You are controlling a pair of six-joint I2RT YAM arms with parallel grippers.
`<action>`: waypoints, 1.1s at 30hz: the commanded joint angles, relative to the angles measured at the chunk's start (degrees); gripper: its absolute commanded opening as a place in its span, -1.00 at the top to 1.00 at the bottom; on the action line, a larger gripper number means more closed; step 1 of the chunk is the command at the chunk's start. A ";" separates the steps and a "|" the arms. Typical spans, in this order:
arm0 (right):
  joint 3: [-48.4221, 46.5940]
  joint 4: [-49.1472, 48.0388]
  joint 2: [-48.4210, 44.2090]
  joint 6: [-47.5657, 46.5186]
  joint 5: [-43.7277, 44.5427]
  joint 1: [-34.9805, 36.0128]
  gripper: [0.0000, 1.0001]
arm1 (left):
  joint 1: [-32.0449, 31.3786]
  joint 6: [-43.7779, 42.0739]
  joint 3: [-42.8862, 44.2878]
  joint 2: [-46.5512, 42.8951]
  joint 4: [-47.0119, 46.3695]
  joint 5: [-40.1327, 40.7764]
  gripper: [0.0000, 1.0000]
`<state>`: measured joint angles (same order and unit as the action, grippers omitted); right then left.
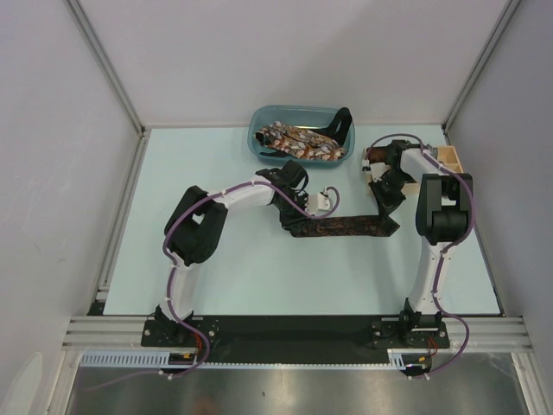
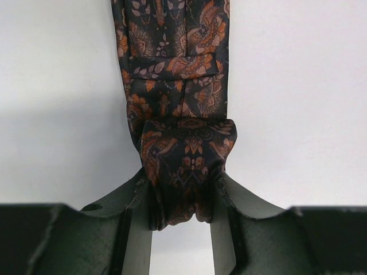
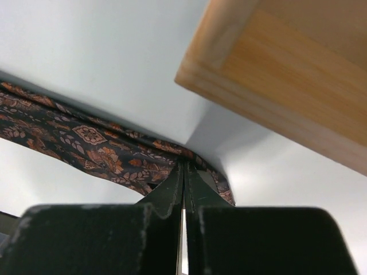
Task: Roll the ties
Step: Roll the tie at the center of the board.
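Note:
A dark brown tie (image 1: 346, 227) with an orange paisley print lies stretched across the table between my two grippers. My left gripper (image 1: 294, 220) is shut on its left end, where the fabric is folded over into a small thick wad (image 2: 186, 166) squeezed between the fingers (image 2: 135, 229). The rest of the tie (image 2: 172, 57) runs flat away from it. My right gripper (image 3: 184, 172) is shut against the tie (image 3: 86, 140) at its right end (image 1: 386, 207). More ties (image 1: 298, 143) lie heaped in a blue bin.
The blue bin (image 1: 259, 143) stands at the back centre, with a black strap over its right side. A wooden box (image 1: 449, 160) (image 3: 287, 74) sits at the back right, close above my right gripper. A small maroon bundle (image 1: 375, 156) lies inside it. Frame walls enclose the table.

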<state>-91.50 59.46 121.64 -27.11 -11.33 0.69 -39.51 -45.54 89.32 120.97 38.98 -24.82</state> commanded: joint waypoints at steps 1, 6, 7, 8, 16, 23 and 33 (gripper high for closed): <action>1.33 -0.58 -1.41 -0.66 1.75 0.98 0.78 | 1.45 -0.78 -3.45 0.06 9.80 2.85 0.60; -7.43 2.67 -2.64 3.63 -3.06 0.89 0.23 | 1.45 -0.08 -3.36 -0.03 9.18 1.97 0.60; -8.59 3.29 -3.25 4.43 -4.65 0.63 0.23 | 1.45 -0.08 -3.45 -0.03 8.92 1.88 0.60; -9.47 3.64 -3.52 5.39 -6.58 0.46 0.22 | 1.45 0.10 -3.54 -0.03 8.92 1.71 0.60; 0.49 -1.87 -7.30 18.40 -35.40 4.58 0.22 | 1.54 0.45 -5.38 -0.38 6.72 1.27 0.61; 12.73 -25.42 -6.07 40.87 -45.70 10.29 0.22 | 1.80 2.11 -6.00 -0.64 5.49 0.83 0.60; 17.67 -40.74 -3.87 49.44 -43.34 16.80 0.21 | 1.80 3.09 -6.17 -0.21 4.17 0.47 0.61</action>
<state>-74.70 26.83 116.73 17.67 -54.48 15.90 -38.50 -43.72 86.21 119.52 35.62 -26.65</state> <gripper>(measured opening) 0.396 0.404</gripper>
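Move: My left hand already pinches the rolled end of the tie right at its fingertips. From my right hand, shut at the tie's pointed end, that roll lies some 27 cm to the left, about 3 cm back and at about the same height. The tip of the pointed end is roughly 4 cm right and 3 cm back. The wooden tray's middle is some 17 cm ahead and 10 cm right, and the blue bin about 30 cm ahead and 24 cm left. I open my right fingers and lift them off the tie's pointed end, first up and a little forward, then swing about 23 cm left along the tie towards the roll, drawing back and sinking slightly from the top of the arc. On the way I roll the wrist some 45 degrees so the open fingers point down-left. My left hand stays put and keeps its pinch. ##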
